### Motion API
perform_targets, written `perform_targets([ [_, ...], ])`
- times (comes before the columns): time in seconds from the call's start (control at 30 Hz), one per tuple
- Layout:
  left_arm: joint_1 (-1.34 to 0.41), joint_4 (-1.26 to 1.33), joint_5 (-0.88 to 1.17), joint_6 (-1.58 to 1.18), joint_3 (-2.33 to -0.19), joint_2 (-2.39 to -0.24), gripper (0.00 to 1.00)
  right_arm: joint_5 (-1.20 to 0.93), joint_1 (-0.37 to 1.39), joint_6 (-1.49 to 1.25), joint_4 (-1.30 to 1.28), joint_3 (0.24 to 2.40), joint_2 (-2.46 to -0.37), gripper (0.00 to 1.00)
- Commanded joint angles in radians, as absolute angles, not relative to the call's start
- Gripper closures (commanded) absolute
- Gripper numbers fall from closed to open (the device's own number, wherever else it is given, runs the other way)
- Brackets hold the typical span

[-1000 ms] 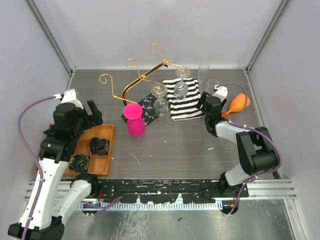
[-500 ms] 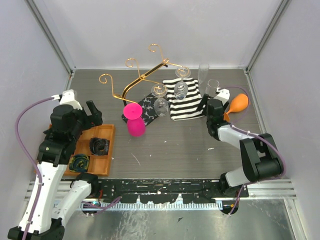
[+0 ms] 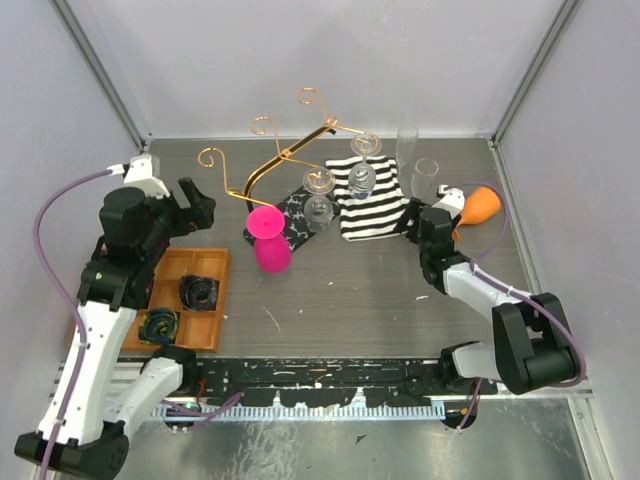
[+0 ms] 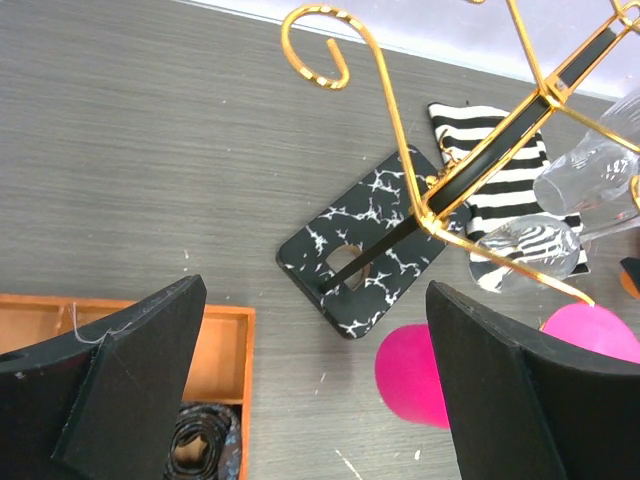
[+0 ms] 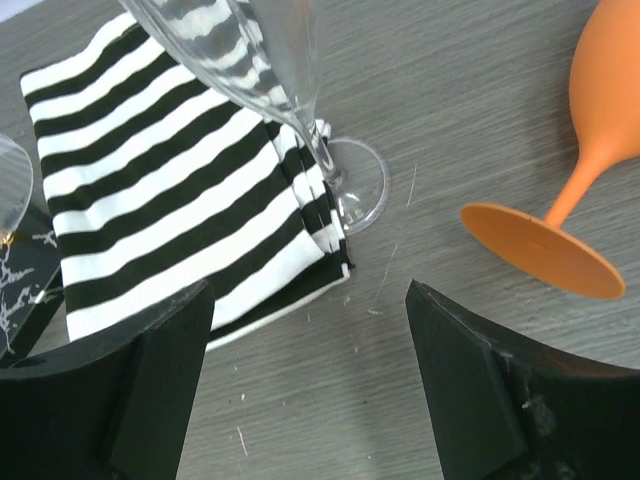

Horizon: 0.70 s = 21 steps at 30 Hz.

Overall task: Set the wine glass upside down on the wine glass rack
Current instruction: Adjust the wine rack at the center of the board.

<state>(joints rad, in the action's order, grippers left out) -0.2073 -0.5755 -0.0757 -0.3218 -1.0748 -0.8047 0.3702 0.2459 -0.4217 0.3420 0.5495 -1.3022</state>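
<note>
The gold wire wine glass rack (image 3: 285, 155) stands at the back on its black marbled base (image 3: 292, 215); the left wrist view shows its scroll hook (image 4: 322, 42) and base (image 4: 365, 250). Two clear glasses (image 3: 320, 210) (image 3: 362, 178) hang upside down from it. A clear wine glass (image 3: 426, 172) stands upright at the striped cloth's right corner, its stem and foot (image 5: 352, 188) just ahead of my right gripper (image 3: 418, 226) (image 5: 308, 320). That gripper is open and empty. Far to the left, over the tray's far end, my left gripper (image 3: 196, 205) (image 4: 315, 330) is wide open and empty.
A black-and-white striped cloth (image 3: 368, 200) (image 5: 170, 190) lies right of the rack. An orange glass (image 3: 478, 206) (image 5: 600, 100) lies on its side at the right. A pink glass (image 3: 268, 240) (image 4: 420, 375) hangs upside down from the rack in front of the base. An orange tray (image 3: 205, 300) holds rolled items. A tall clear glass (image 3: 407, 148) stands at the back.
My right gripper has backed away from the upright clear glass toward the near side, its jaws widening. The left arm has swung up and toward the far side.
</note>
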Motion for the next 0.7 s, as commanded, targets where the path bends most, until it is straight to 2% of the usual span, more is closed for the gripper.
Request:
perform_targets([
  [0.0, -0.204, -0.498, -0.001, -0.323, -1.173, -0.896, 0.02, 0.329, 0.245, -0.439, 0.353, 0.520, -1.235, 0.17],
  [0.4, -0.205, -0.644, 0.159, -0.146, -1.581, -1.179, 0.00, 0.252, 0.245, -0.477, 0.230, 0.408, -0.978, 0.17],
  [0.47, -0.211, -0.655, 0.199, -0.138, -1.617, -1.218, 0.04, 0.241, 0.245, -0.477, 0.209, 0.403, -0.949, 0.17],
  [0.67, -0.344, -0.746, 0.153, -0.065, -1.741, -1.387, 0.07, 0.236, 0.245, -0.460, 0.156, 0.391, -0.877, 0.17],
])
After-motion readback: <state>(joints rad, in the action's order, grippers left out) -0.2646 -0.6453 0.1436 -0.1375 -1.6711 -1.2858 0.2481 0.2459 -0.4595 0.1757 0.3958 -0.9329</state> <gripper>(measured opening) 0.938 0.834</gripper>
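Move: The wine glass rack's top beam has its middle some 13 cm ahead of the left hand, 17 cm to its right and about 4 cm lower. The beam's near end is closer, roughly 7 cm ahead and 9 cm right, 5 cm down. The pink goblet hangs about 3 cm ahead, 14 cm right and 12 cm below. From the right hand, the beam's middle is about 5 cm ahead, 27 cm left and 15 cm higher. With its fingers staying wide open, the left hand lifts about 10 cm while reaching forward some 8 cm and right 7 cm, first mostly forward, then climbing above the rack's near end before swinging farther right towards the beam's middle, turning nearly 20 degrees clockwise and touching nothing yet. The right hand, empty and still open, draws back about 6 cm away from the champagne flutes and the striped cloth, rising slightly. ##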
